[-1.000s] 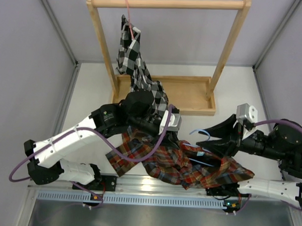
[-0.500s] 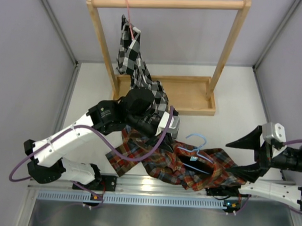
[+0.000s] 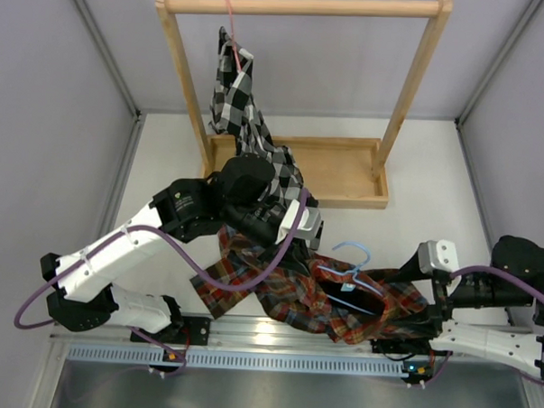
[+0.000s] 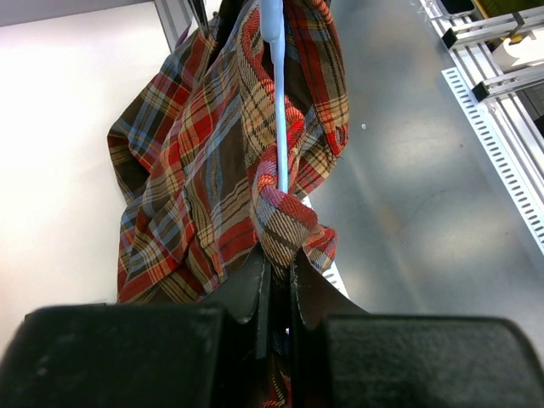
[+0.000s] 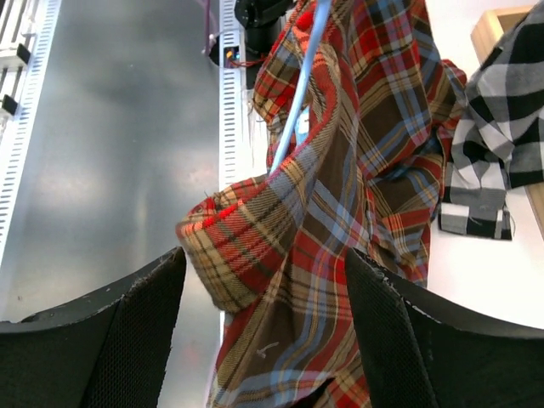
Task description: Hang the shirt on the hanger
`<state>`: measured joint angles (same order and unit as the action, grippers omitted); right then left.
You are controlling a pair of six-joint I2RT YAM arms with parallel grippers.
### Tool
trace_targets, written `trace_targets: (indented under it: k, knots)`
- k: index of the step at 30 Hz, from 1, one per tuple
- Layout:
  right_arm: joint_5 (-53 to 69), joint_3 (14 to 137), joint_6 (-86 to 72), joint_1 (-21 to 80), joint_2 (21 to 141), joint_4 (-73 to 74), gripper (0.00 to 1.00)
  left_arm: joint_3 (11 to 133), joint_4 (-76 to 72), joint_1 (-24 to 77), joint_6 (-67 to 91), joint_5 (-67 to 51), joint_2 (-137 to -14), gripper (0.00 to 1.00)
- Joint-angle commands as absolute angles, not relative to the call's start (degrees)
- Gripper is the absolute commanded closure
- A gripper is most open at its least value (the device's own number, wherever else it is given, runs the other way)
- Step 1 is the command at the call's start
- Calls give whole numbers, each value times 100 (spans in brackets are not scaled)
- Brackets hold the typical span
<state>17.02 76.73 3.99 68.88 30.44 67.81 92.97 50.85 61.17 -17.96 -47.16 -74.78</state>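
Observation:
The plaid shirt [image 3: 277, 290] lies crumpled at the table's near edge. The light-blue hanger [image 3: 352, 262] lies on it, hook up toward the far side, its lower wire under the cloth. My left gripper [image 3: 284, 241] is over the shirt's left part. In the left wrist view it [image 4: 280, 263] is shut on a fold of the shirt [image 4: 204, 187], and the hanger wire [image 4: 279, 110] runs down into the cloth beyond the jaws. My right gripper [image 3: 410, 305] is at the shirt's right edge. It [image 5: 263, 252] is wide open, with a rolled fold of the shirt [image 5: 340, 212] between the fingers and the hanger wire [image 5: 297, 93] beyond.
A wooden rack [image 3: 299, 6] with a tray base [image 3: 346, 167] stands at the back. A black-and-white checked shirt [image 3: 244, 112] hangs there on a pink-red hanger [image 3: 230, 26] and shows in the right wrist view [image 5: 501, 127]. A metal rail [image 3: 275, 331] runs along the near edge.
My right gripper swung out to the far right, then came back low to the shirt's right edge. The shirt's right part has bunched up. The left arm has barely shifted.

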Motion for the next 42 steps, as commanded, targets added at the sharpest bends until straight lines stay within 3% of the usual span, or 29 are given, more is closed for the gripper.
trace_targets:
  k: [1,6,10,15,24,27,32,36,37,40,41,42]
  knots:
    - [1995,7392,650,6961,3076,6074,28,9580,4975,6100,-1802,-5045,-7436,100]
    - [1663,7093,668,6961,3076,5670,36,9650,4975,6100,-1740,-5019,-7444,100]
    - [1178,6917,484,6961,2822,5047,54,9659,4975,6100,-1705,-4940,-7418,100]
    - [879,6680,220,6961,2522,4623,57,9668,4975,6100,-1679,-4896,-7409,100]
    - [1019,6557,237,6961,2619,4632,83,9738,4826,6073,-1521,-4799,-7304,100]
    - [1028,6618,307,6961,2584,4614,100,9668,4632,6056,-1389,-4607,-7173,100]
    - [258,6925,159,6961,2356,4491,100,9405,4097,6038,-968,-3694,-6909,100]
    - [26,7110,97,6961,2171,4474,100,9079,3534,6021,-668,-2796,-6610,85]
    - [18,7136,97,6961,2153,4448,100,9062,3490,6012,-642,-2656,-6575,77]
    - [18,7233,53,6961,2162,4465,100,9097,3349,6012,-510,-2488,-6583,31]
    - [18,7294,53,6961,2214,4508,100,9131,3323,6012,-449,-2305,-6592,2]
    - [-174,7347,53,6970,2250,4552,100,9193,3270,6012,-413,-2181,-6592,2]
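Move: The shirt's loose shoulder, with the hanger's end inside it, lies about 3 cm left of the open right gripper, 1 cm back and 1 cm lower. The hanger's neck is some 7 cm left and 2 cm ahead of that gripper, slightly above; the held shoulder is 13 cm left and 4 cm ahead, a little higher. From the left gripper, already pinching that held shoulder, the loose one lies roughly 11 cm right, 5 cm back and 3 cm lower. Ease the right gripper left and slightly down around the loose shoulder, then forward as it closes, pinching cloth and hanger end together about 3 cm left and 3 cm forward of its start. Meanwhile keep the left pinch nearly still. Then raise both, the right some 5 cm while drifting back right, the left forward and up, turning counter-clockwise and opening wide to let go of its shoulder. ##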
